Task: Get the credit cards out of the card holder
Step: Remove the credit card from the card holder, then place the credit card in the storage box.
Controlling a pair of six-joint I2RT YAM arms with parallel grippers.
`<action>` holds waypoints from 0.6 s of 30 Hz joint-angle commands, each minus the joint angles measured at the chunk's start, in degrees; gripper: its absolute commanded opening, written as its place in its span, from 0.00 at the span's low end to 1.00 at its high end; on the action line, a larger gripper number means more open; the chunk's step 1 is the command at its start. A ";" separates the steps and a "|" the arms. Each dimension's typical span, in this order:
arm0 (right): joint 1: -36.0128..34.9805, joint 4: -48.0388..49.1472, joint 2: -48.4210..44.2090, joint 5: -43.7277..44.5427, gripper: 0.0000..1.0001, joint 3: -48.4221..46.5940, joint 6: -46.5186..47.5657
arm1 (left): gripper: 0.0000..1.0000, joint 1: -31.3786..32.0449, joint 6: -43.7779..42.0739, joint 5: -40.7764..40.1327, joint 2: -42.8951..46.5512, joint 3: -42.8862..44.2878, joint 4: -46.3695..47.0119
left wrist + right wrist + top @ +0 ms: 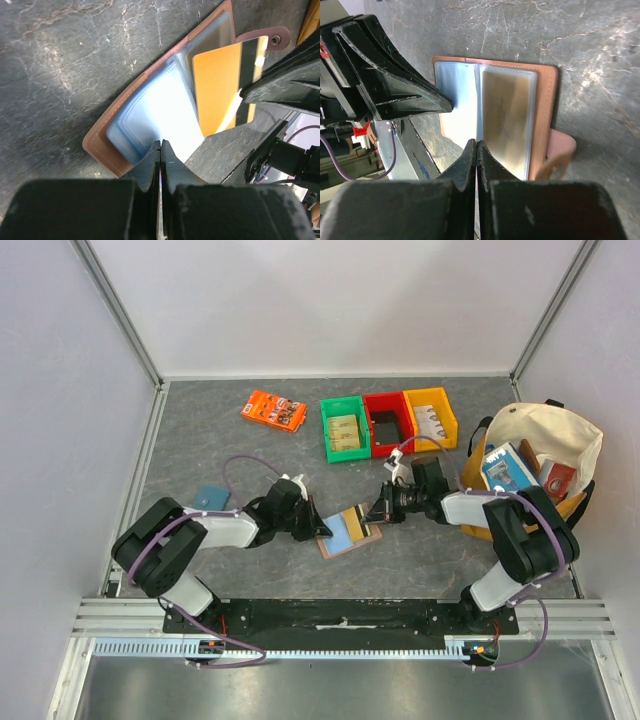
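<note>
The tan leather card holder (350,532) lies open on the grey table between both arms, its light blue lining (160,110) facing up. A gold-orange credit card (220,85) is out of its clear sleeve, held by my right gripper over the holder's right half (505,120), beside the snap tab (560,150). My left gripper (160,142) is shut, its tips resting on the near edge of the blue page. My right gripper (476,142) is shut too. Its tips meet at the card's black-striped end, over the right half of the holder. The card's edge is pinched there.
Green (343,427), red (386,422) and yellow (431,417) bins stand in a row at the back, with an orange packet (273,410) to their left. A cream tote bag (560,450) with items fills the right side. A flat teal pouch (210,497) lies by the left arm.
</note>
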State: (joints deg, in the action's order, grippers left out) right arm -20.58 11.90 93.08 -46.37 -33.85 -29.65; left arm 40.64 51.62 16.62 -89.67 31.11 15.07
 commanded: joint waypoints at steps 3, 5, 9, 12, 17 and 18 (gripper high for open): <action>0.80 -8.64 -9.04 5.66 0.00 -3.33 0.74 | 0.05 0.05 -5.02 -7.37 4.93 -0.80 -9.78; 0.80 -10.92 -11.33 7.34 0.00 -4.47 -0.32 | 0.09 1.01 -8.00 -10.98 8.61 0.61 -12.25; 0.80 -15.94 -14.76 9.71 0.00 -7.28 -1.99 | 0.18 4.26 -14.77 -20.12 16.17 2.98 -14.72; 0.72 -16.91 -17.31 9.63 0.00 -8.34 -3.83 | 0.36 7.42 -20.57 -26.45 21.80 3.95 -14.72; 0.63 -17.26 -20.91 9.63 0.00 -8.87 -7.61 | 0.68 13.66 -33.57 -32.79 27.79 5.27 -12.18; 0.54 -17.35 -21.53 9.81 0.00 -9.04 -8.14 | 0.69 15.33 -36.38 -33.49 28.40 5.36 -11.21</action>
State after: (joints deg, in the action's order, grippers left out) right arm -19.92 -3.77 74.70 -37.32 -40.45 -33.89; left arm 51.57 29.89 -8.69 -64.10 34.20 0.97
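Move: The gold credit card is already pinched at its striped edge in the right fingers, its middle some 3 cm to their left and about level fore and aft. The open card holder's middle lies about 3 cm left of the right hand, 2 cm nearer and 3 cm below; the green tray stands roughly 21 cm ahead and 4 cm left. From the left hand, whose shut tips are on the holder's left half, the holder's middle is about 5 cm right, the card's 6 cm right and 2 cm ahead. The gold card, still pinched in the shut right fingers, is carried up about 9 cm with a slight forward drift, away from the holder. Meanwhile the left fingertips drag the holder some 2 cm to the left, then come off it, opening and rising about 10 cm as the wrist tips the fingers forward by some 35 degrees. ##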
